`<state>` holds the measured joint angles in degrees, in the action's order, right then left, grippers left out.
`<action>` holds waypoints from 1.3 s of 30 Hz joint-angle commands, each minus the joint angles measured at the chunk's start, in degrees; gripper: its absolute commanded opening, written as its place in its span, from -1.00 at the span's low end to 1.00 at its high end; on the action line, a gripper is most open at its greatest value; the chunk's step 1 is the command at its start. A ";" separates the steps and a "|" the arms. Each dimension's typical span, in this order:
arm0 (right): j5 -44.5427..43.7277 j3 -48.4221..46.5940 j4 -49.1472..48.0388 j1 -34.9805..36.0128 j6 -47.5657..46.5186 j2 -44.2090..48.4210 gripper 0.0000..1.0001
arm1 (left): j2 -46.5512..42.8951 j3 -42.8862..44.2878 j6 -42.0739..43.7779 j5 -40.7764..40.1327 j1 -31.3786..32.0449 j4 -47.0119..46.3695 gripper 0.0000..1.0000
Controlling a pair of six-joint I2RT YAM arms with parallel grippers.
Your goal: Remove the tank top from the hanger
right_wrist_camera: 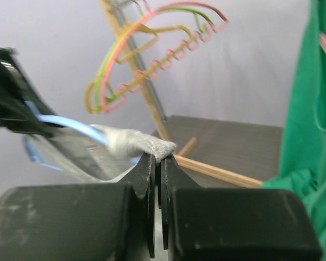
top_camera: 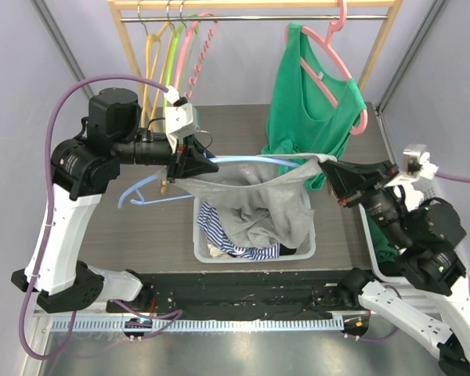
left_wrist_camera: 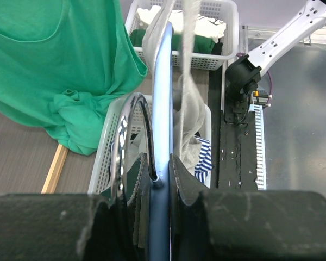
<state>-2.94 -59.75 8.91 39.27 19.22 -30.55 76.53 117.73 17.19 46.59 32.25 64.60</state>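
Note:
A grey tank top (top_camera: 276,196) hangs from a light-blue hanger (top_camera: 251,160) held level above the white basket (top_camera: 197,235). My left gripper (top_camera: 207,166) is shut on the hanger near its metal hook. In the left wrist view the blue bar (left_wrist_camera: 162,109) runs up between the fingers, with grey cloth (left_wrist_camera: 191,98) draped over it. My right gripper (top_camera: 327,166) is at the hanger's far right end, shut on the top's shoulder strap. The right wrist view shows the grey knit (right_wrist_camera: 138,142) pinched at the fingertips (right_wrist_camera: 158,157), beside the blue hanger (right_wrist_camera: 70,124).
A green tank top (top_camera: 313,110) on a pink hanger (top_camera: 341,66) hangs from the wooden rack behind. Several empty coloured hangers (top_camera: 176,55) hang at the rack's left. The basket holds striped and grey clothes. A second basket (left_wrist_camera: 223,32) with green cloth stands at the right.

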 commanded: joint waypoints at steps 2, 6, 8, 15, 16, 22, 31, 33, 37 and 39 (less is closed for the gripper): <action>-11.65 -2.21 9.53 0.02 -2.88 -5.92 -0.98 | -1.65 0.74 0.74 0.96 0.09 -1.76 -0.99; -14.37 -1.95 12.62 0.02 -3.75 -5.84 -0.98 | -1.65 1.18 0.65 0.96 0.01 -1.67 -1.00; -16.74 -2.13 15.16 0.02 -4.02 -5.23 -0.98 | -1.65 1.27 0.74 0.96 0.01 -1.58 -1.00; -17.10 -1.43 22.38 0.02 -2.79 -2.33 -0.98 | -1.39 1.89 0.56 1.31 0.01 -1.67 -1.00; -16.58 -1.34 22.99 0.02 -2.61 -1.98 -0.99 | -1.39 2.06 0.48 1.23 0.01 -1.76 -1.00; -11.04 -0.63 27.74 0.02 -2.26 -1.62 -0.99 | -1.12 2.50 -0.84 1.22 0.01 -2.46 -1.00; -6.74 -4.49 29.50 0.02 -4.54 -5.84 0.74 | -0.60 3.12 -2.42 5.97 0.01 -2.90 -1.00; -4.11 -7.83 30.29 0.02 -6.65 -6.54 0.97 | -0.51 2.51 -2.42 6.59 0.01 -2.90 -1.00; 6.70 -14.24 31.70 0.02 -11.83 -4.53 1.00 | 0.63 2.59 -1.63 7.20 0.01 -3.25 -0.99; 13.20 -16.36 32.75 0.02 -14.90 -3.30 1.00 | 2.56 3.55 -1.20 7.90 0.36 -3.42 -1.00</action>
<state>-2.70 -69.17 42.02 39.24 11.57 -37.52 76.95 118.83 15.90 51.27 32.25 64.90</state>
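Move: My right hand has the grey tank top's strap pinched; the basket it will drop towards is centred about 8 cm ahead, 14 cm to its left and 42 cm below. The blue hanger's free end is some 2 cm to its left, about level ahead and 5 cm lower. The green tank top hangs roughly 22 cm ahead, 1 cm right and 8 cm lower. From my left hand, the basket lies about 8 cm ahead, 10 cm right, 41 cm below. I draw the pinched grey strap down and forward past the blue hanger's free end, then keep sinking while easing back, some 14 cm down in all, tipping my fingers down about 25 degrees. Low down I open wide to let the strap go, then lift about 4 cm and draw back slightly. My left hand keeps its grip on the hanger, easing back about 1.5 cm at the end. ##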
